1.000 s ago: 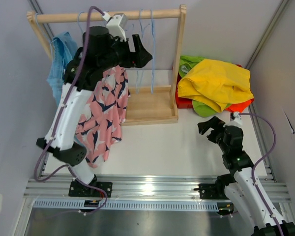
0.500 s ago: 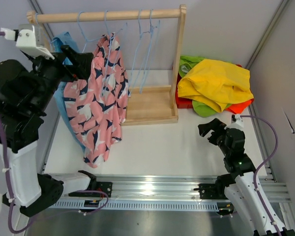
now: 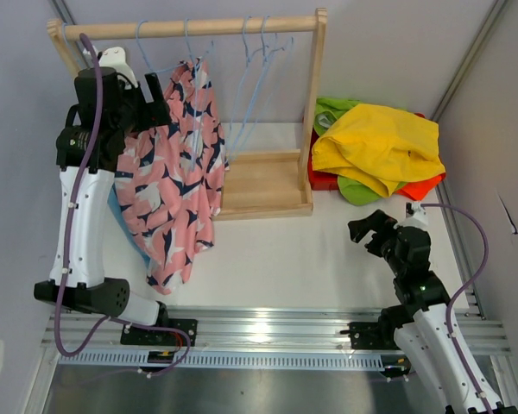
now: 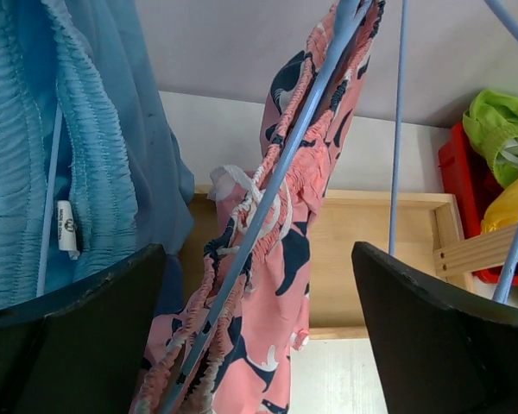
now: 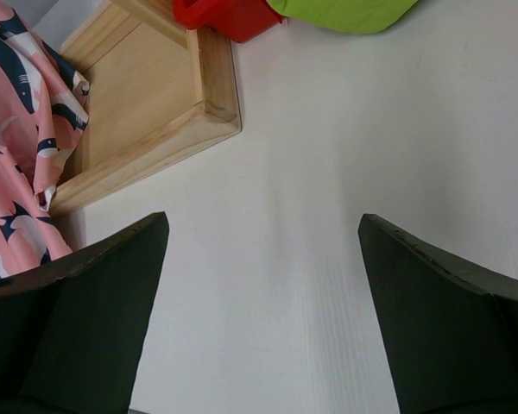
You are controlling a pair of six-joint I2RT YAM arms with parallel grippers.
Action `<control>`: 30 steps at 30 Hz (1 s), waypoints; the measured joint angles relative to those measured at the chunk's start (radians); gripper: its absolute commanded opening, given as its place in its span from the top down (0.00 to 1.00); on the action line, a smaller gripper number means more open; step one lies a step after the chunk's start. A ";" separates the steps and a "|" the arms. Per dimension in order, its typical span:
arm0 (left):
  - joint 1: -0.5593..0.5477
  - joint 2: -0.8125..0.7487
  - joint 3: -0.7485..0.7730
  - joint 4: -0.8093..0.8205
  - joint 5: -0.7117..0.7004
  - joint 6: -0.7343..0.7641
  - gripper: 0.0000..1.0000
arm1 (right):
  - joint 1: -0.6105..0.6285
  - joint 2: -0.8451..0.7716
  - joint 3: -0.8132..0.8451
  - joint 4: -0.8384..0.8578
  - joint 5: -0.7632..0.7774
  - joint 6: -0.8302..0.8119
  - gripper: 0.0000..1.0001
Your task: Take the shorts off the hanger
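Note:
The pink shorts with navy print [image 3: 177, 172] hang from a blue hanger [image 4: 276, 185] on the wooden rack's rail [image 3: 190, 28]. The light blue shorts [image 4: 69, 155] hang just left of them, mostly behind my left arm in the top view [image 3: 123, 226]. My left gripper [image 3: 155, 90] is open at the pink waistband; in the left wrist view [image 4: 257, 259] the waistband and hanger lie between the jaws. Yellow shorts [image 3: 380, 142], lime green shorts [image 3: 332, 110] and orange shorts [image 3: 423, 185] lie piled right of the rack. My right gripper [image 3: 367, 228] is open and empty above bare table, as the right wrist view [image 5: 261, 224] shows.
Several empty blue hangers [image 3: 255, 60] hang on the rail to the right of the pink shorts. The rack's wooden base [image 3: 259, 185] sits on the white table between the hanging shorts and the pile. Grey walls close in on both sides.
My left arm has swung left from the middle of the rail, bringing its open gripper to the pink waistband. The pink shorts hang in about the same place. The right arm has barely moved.

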 measured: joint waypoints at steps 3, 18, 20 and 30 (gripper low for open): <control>0.005 0.000 -0.002 0.026 0.015 -0.001 0.11 | 0.000 0.000 0.000 -0.001 0.000 -0.008 0.01; 0.007 -0.012 -0.076 0.097 0.049 -0.026 0.57 | 0.000 0.013 -0.002 0.002 0.000 -0.012 0.01; 0.007 -0.012 -0.076 0.100 0.051 -0.026 0.62 | 0.000 0.013 -0.002 0.002 0.000 -0.012 0.01; 0.009 -0.012 -0.076 0.101 0.074 -0.025 1.00 | 0.000 0.005 -0.002 0.001 0.000 -0.012 0.01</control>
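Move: The near shoulder of the pink shorts' hanger already slants between the left hand's open fingers, about 1 cm ahead and practically level sideways. The pink shorts hang some 18 cm below, about 2 cm ahead and 3 cm to the right; the blue shorts are roughly 12 cm left, 2 cm ahead and 12 cm down. The empty hangers are about 22 cm right and 4 cm ahead, near hand height. From the right hand the hanger lies about 48 cm left, 15 cm ahead and 26 cm higher. Easing forward and then a little to the right, only about 1 cm each way, the left hand settles around the hanger wire of the pink shorts. Nearly still after that, it closes from wide open to almost shut, and the pads pinch the thin blue wire below the hanger's neck; the wrist barely turns. ##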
